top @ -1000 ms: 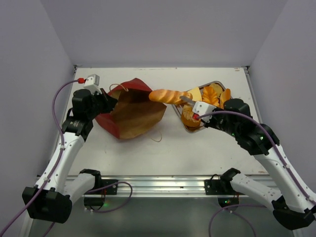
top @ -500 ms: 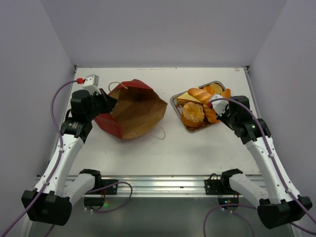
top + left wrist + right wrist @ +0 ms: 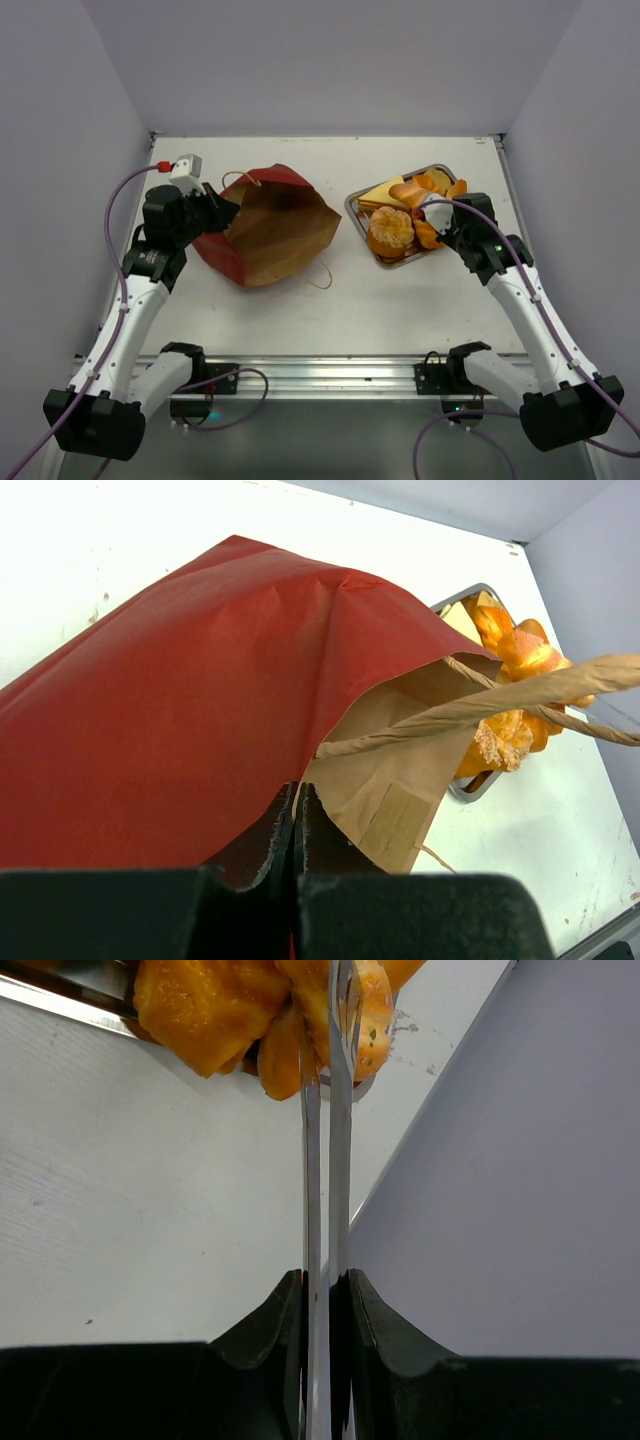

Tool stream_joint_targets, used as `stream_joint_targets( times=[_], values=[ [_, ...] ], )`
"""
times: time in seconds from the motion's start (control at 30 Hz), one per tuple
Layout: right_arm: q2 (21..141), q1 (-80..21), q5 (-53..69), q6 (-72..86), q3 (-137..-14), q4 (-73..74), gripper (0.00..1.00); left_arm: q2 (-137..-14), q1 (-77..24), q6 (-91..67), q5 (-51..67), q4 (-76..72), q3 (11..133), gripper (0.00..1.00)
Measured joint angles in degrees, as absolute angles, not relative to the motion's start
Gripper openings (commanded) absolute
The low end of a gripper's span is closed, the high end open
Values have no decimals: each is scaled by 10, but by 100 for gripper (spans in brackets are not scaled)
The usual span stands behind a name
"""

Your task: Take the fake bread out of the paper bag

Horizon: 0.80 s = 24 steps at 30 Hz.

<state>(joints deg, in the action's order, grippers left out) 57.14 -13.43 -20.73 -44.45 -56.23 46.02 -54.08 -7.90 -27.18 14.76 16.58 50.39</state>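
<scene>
The paper bag (image 3: 270,230) lies on its side, red outside (image 3: 180,710), its brown mouth facing right and showing only paper. My left gripper (image 3: 222,212) (image 3: 296,790) is shut on the bag's rim at its left edge. The fake bread (image 3: 390,230) is piled on the steel tray (image 3: 352,203): a round roll, a yellow sandwich and a braided loaf (image 3: 408,192). My right gripper (image 3: 436,216) (image 3: 322,1278) is shut on the metal tongs (image 3: 320,1160). The tong tips reach in among the orange bread pieces (image 3: 215,1000); I cannot tell if they pinch one.
The tray's rim (image 3: 60,995) runs along the top of the right wrist view, with the right wall close beside the tongs. The bag's string handle (image 3: 318,272) trails on the table in front of it. Walls close in the table on three sides.
The right arm has carried the braided loaf in the tongs from the bag's mouth over to the tray, where it now lies among the other pieces. The left gripper has kept hold of the bag.
</scene>
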Motion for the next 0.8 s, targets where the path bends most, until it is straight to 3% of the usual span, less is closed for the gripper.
stream_joint_targets(
  times=[0.33,0.8],
  values=[
    [592,-134,-215,-457,-558,437,41,-541,-79,-269,151,164,500,0],
    [590,-134,-184,-455,-558,438,47,-541,-79,-262,161,164,500,0]
  ],
)
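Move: The right hand holds metal tongs that still clamp the long bread loaf. The loaf's middle is about 10 cm ahead, 4 cm left and 11 cm below this hand, lying over the bread on the tray. The seeded round bread sits some 11 cm left and 2 cm ahead, and the yellow wedge about 13 cm left and 13 ahead, both roughly 15 cm below. From the left hand, the loaf is around 42 cm right, 5 ahead and 15 below. The right hand eases forward about 1 cm and sinks slightly over the tray while its fingers open from roughly a quarter to nearly half, letting the tongs' arms spread on either side of the loaf and free it onto the other bread. It ends with a drift of nearly 1 cm to the left, the tongs still pointing forward and down between its fingers, while the left hand keeps its pinch on the paper bag's rim and all but stays in place. ##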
